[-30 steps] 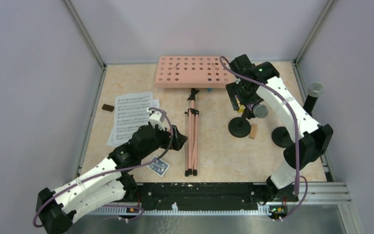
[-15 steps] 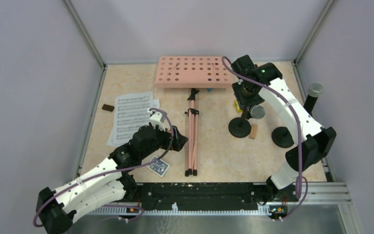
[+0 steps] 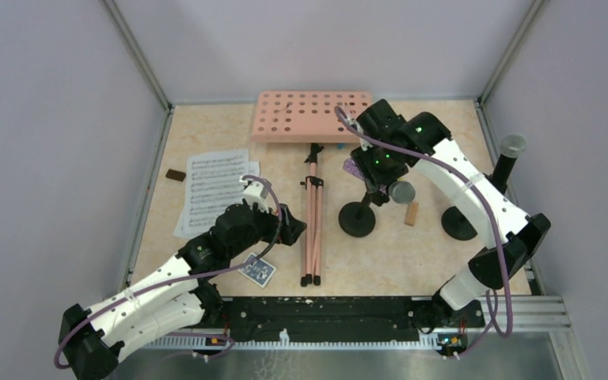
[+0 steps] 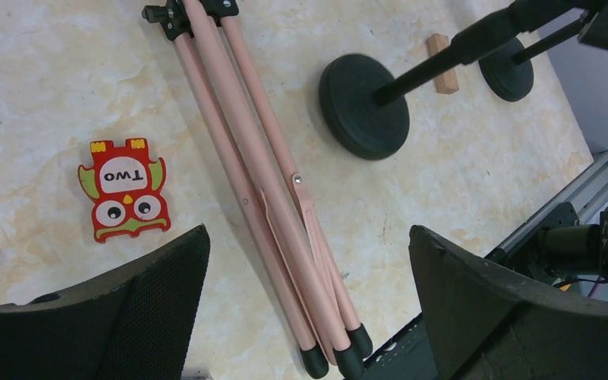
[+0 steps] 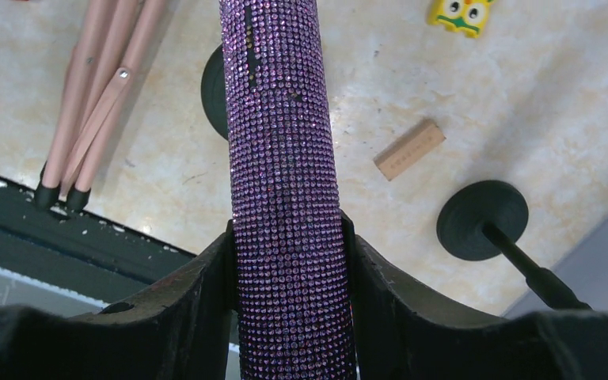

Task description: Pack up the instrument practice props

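Note:
My right gripper (image 5: 289, 237) is shut on the purple-glitter microphone (image 5: 281, 142), whose grey head (image 3: 401, 191) points to the right. The mic still sits in its black round-based holder (image 3: 357, 219), right of the tripod legs. Further right, the black microphone (image 3: 511, 154) stands in the second holder (image 3: 461, 222). At the back lies the salmon-pink music rack (image 3: 310, 116), its folded tripod legs (image 3: 312, 226) running toward me. White sheet-music pages (image 3: 212, 188) lie at the left. My left gripper (image 4: 309, 237) stands open just above the legs (image 4: 277, 206), holding nothing.
A blue card pack (image 3: 256, 271) lies near the left arm. A wooden block (image 3: 411, 214) lies between the two holders. An owl toy (image 4: 124, 190) sits left of the legs and a yellow toy (image 5: 461, 14) beyond the mic. A small brown block (image 3: 176, 175) lies far left.
The right gripper closed on the purple microphone and moved left toward the tripod legs, taking the mic and its holder along. The left arm has not moved.

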### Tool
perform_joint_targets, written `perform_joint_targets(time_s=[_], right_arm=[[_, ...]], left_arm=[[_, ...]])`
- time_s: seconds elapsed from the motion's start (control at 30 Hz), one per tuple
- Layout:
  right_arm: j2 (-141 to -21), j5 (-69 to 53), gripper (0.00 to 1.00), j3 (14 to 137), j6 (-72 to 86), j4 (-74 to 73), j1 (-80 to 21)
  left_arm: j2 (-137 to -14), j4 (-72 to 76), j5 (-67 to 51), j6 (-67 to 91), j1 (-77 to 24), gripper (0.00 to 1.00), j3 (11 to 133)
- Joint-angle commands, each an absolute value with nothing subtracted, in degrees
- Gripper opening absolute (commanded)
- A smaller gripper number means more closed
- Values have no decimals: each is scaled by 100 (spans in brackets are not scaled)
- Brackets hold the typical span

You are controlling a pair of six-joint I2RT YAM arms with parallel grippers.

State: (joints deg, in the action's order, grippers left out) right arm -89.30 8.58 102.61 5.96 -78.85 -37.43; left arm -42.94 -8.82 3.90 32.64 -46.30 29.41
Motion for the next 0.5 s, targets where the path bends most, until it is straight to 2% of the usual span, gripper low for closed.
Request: perform_joint_targets(time_s=[0.0, 0.2, 0.47], right_arm=[[-9090, 1005, 0, 10780, 528, -7614, -4083], [-9639, 1293, 1, 11363, 573, -7380, -4401], [-9703, 1390, 48, 10812, 589, -7153, -4437]], left_arm=[[-4339, -473, 246, 3257, -4638, 99, 3013], [-4312, -503, 157, 3342, -4640, 99, 2977], [-4359, -227, 82, 3442, -4642, 99, 2905]])
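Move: My right hand already holds the purple microphone on its stand, whose round base is some 24 cm below, 1 cm ahead and 2 cm left. It is bound for the folded music-stand legs, about 14 cm to the left, level fore and aft. The wooden block lies roughly 14 cm right and 3 cm ahead, the yellow owl 10 cm right and 17 cm ahead. From my left hand, the legs are about 8 cm ahead, 5 cm right. Keeping my pinch on the purple microphone, I sweep my right hand about 6 cm left towards the folded music-stand legs, carrying stand and all. It starts almost straight sideways, then also drifts some 2 cm forward and sinks about 1 cm, slowing at the end, with a slight counter-clockwise turn. ##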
